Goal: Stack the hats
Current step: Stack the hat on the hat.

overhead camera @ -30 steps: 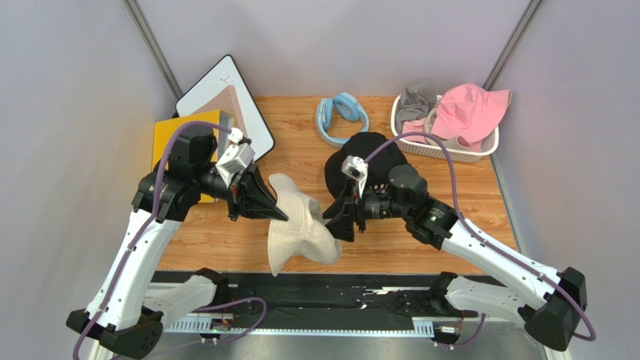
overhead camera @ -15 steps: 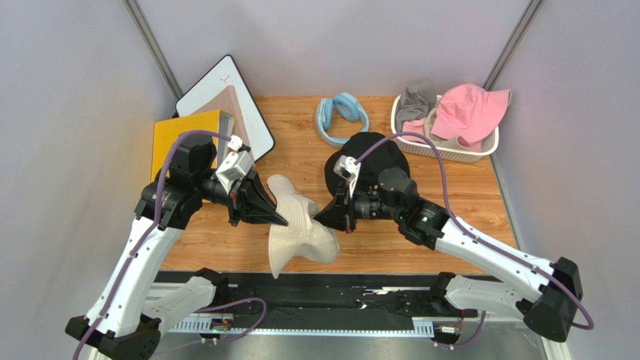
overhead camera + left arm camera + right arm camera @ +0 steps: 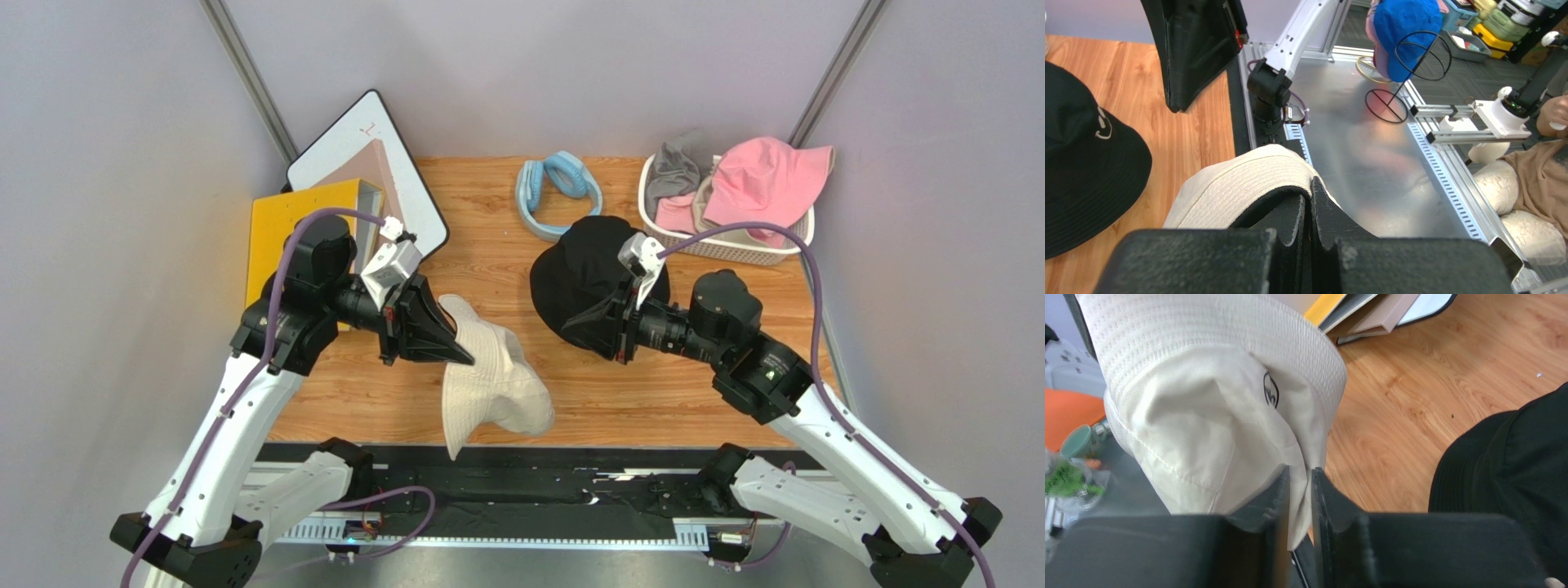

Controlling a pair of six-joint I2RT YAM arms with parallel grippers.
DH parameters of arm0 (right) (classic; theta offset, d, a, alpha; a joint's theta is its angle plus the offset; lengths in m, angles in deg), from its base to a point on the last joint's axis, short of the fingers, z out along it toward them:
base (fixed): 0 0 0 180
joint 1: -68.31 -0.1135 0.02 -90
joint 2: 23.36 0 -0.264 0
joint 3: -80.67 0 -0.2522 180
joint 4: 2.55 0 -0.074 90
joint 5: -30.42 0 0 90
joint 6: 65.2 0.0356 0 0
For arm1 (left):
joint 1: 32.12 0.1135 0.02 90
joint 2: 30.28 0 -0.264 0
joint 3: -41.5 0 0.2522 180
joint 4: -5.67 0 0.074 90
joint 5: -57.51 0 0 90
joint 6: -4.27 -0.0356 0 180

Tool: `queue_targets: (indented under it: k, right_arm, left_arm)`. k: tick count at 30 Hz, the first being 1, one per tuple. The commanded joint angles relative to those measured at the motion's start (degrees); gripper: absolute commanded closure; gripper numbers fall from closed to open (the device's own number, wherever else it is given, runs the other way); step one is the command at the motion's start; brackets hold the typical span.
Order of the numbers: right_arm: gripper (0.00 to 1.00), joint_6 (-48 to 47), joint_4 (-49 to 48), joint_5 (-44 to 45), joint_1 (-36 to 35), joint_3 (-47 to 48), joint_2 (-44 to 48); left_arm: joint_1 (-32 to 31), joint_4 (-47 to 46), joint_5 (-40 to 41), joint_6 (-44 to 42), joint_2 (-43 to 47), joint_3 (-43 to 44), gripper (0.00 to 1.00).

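A beige hat (image 3: 491,386) hangs over the table's front edge, and my left gripper (image 3: 456,355) is shut on its brim. In the left wrist view the black-lined brim (image 3: 1229,190) is pinched at the closed fingertips of the left gripper (image 3: 1311,187). My right gripper (image 3: 574,322) hovers over the near brim of a black hat (image 3: 589,257) that lies flat on the table. It stands a short way right of the beige hat, and its jaws are closed to a thin slit with nothing held. From the right gripper (image 3: 1300,471) the beige hat (image 3: 1211,398) shows just ahead and the black hat (image 3: 1511,465) lies to the right.
A white basket (image 3: 724,251) at the back right holds a pink hat (image 3: 761,184) and a grey hat (image 3: 675,165). A light blue padded ring (image 3: 558,186) lies at the back centre. A yellow box (image 3: 288,221) and a white board (image 3: 368,159) stand at the back left.
My right gripper closed at the beige hat's right side, then drew back right to above the black hat without the beige hat. The left gripper kept its hold and barely moved.
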Motion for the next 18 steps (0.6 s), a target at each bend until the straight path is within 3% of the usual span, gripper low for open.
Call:
queue_targets:
  k: [1, 4, 6, 13, 18]
  right_arm:
    - [0.54, 0.3, 2.8, -6.6, 0.2, 0.9, 0.9]
    - [0.27, 0.8, 1.9, -9.9, 0.0, -1.2, 3.1]
    - [0.20, 1.2, 0.7, -11.8, 0.0, -2.6, 3.7]
    - [0.19, 1.6, -2.7, -15.8, -0.1, -5.0, 0.8]
    - [0.19, -0.3, -1.3, -13.0, -0.6, -5.2, -1.4]
  left_arm:
    - [0.3, -1.6, 4.7, -0.2, 0.0, 0.2, 1.00]
    - [0.3, -0.6, 6.5, 0.8, -3.0, 1.7, 1.00]
    - [0.3, -0.5, 5.2, 0.9, -4.4, 3.0, 1.00]
    - [0.3, -0.4, 4.2, 0.7, -3.5, 3.8, 1.00]
    - [0.3, -0.4, 4.2, 0.7, -3.2, 4.3, 1.00]
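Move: The beige hat, already pinched by its brim in the left hand, has its middle about 12 cm to the right hand's left and 9 cm back, roughly level with it. The black hat, where the stack stands, lies some 24 cm ahead of the left hand, 25 cm to its right and 32 cm below; from the right hand it is 16 cm ahead, 8 cm right and 26 cm down. The blue headphones lie about 18 cm beyond the black hat and 8 cm to its left. The beige hat, still pinched by its brim, is carried about 3 cm forward and slightly down by the left hand, which eases to a stop. The right fingers spread wide while that hand draws back some 4 cm, then sinks nearly as far and turns about 15 degrees, mostly counter-clockwise, closing in on the hat's free side; no touch can be made out. ##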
